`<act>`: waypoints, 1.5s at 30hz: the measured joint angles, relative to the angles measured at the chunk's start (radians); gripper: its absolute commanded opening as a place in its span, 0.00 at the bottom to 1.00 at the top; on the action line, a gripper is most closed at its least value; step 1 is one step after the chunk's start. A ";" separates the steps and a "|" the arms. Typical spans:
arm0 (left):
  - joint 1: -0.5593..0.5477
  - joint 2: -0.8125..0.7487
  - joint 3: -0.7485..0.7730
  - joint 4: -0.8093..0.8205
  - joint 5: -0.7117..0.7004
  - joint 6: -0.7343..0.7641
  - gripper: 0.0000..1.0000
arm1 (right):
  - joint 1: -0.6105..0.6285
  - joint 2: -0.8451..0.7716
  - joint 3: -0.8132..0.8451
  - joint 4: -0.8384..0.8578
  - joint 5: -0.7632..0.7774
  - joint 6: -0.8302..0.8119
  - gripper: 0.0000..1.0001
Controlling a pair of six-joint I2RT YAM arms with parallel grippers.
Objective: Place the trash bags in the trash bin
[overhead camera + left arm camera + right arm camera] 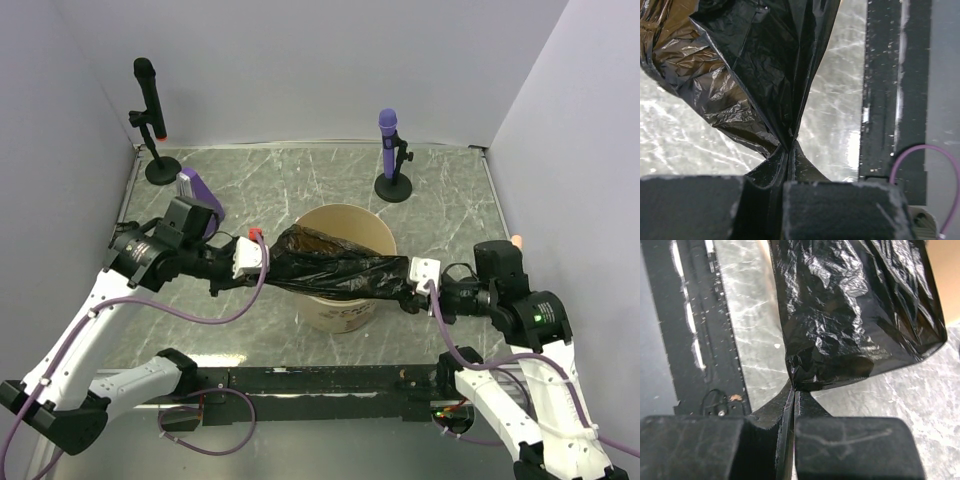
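A glossy black trash bag [335,268] hangs stretched across the mouth of the tan trash bin [345,310], which stands upright at the table's middle. My left gripper [272,272] is shut on the bag's left end, and the crinkled film [755,75] fans out from its tips [789,150]. On the other side my right gripper [405,292] is shut on the bag's right corner [855,315], pinched at the fingertips [793,388]. The bag covers the front half of the bin's opening, and the pale inside shows behind it.
A black microphone on a stand [150,120] is at the back left and a purple one [390,150] at the back right. A black rail [320,380] runs along the near edge between the arm bases. Grey walls close in three sides.
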 measured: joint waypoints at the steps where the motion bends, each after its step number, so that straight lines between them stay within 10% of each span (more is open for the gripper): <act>1: -0.003 0.000 0.000 -0.005 0.006 -0.004 0.01 | 0.000 -0.003 0.000 -0.013 -0.006 -0.014 0.00; 20: -0.018 -0.068 -0.036 -0.095 0.030 -0.040 0.01 | 0.000 -0.012 0.076 -0.106 -0.056 -0.129 0.00; 37: -0.020 -0.011 -0.297 0.452 -0.121 -0.121 0.02 | 0.026 -0.035 -0.229 0.246 0.103 -0.024 0.00; 45: -0.019 0.040 -0.344 0.464 -0.177 -0.118 0.42 | 0.095 0.013 -0.254 0.269 0.184 0.043 0.36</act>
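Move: Each hand still pinches one corner of the black bag, stretched taut over the trash bin's near side. The bin's middle lies about 10 cm ahead of the left hand and 15 cm to its right, and some 13 cm ahead and 13 cm left of the right hand, roughly 14 cm below both. The purple stand is about 33 cm ahead of the left hand and 18 cm left; the purple microphone is some 43 cm ahead of the right hand and 3 cm right. Keeping the bag's corners pinched, both hands first draw back towards the base by 2 to 4 cm while bobbing up, the left some 3 cm and the right about 5 cm, and sinking again. They then push forward along the bin's two sides and down, ending about 6 cm (left) and 4 cm (right) ahead of their start and 9 and 6 cm lower, the left wrist turning some 10 degrees counter-clockwise, and only at the very end do the fingers part a little, the left wider than the right, with the bag still at the tips. ##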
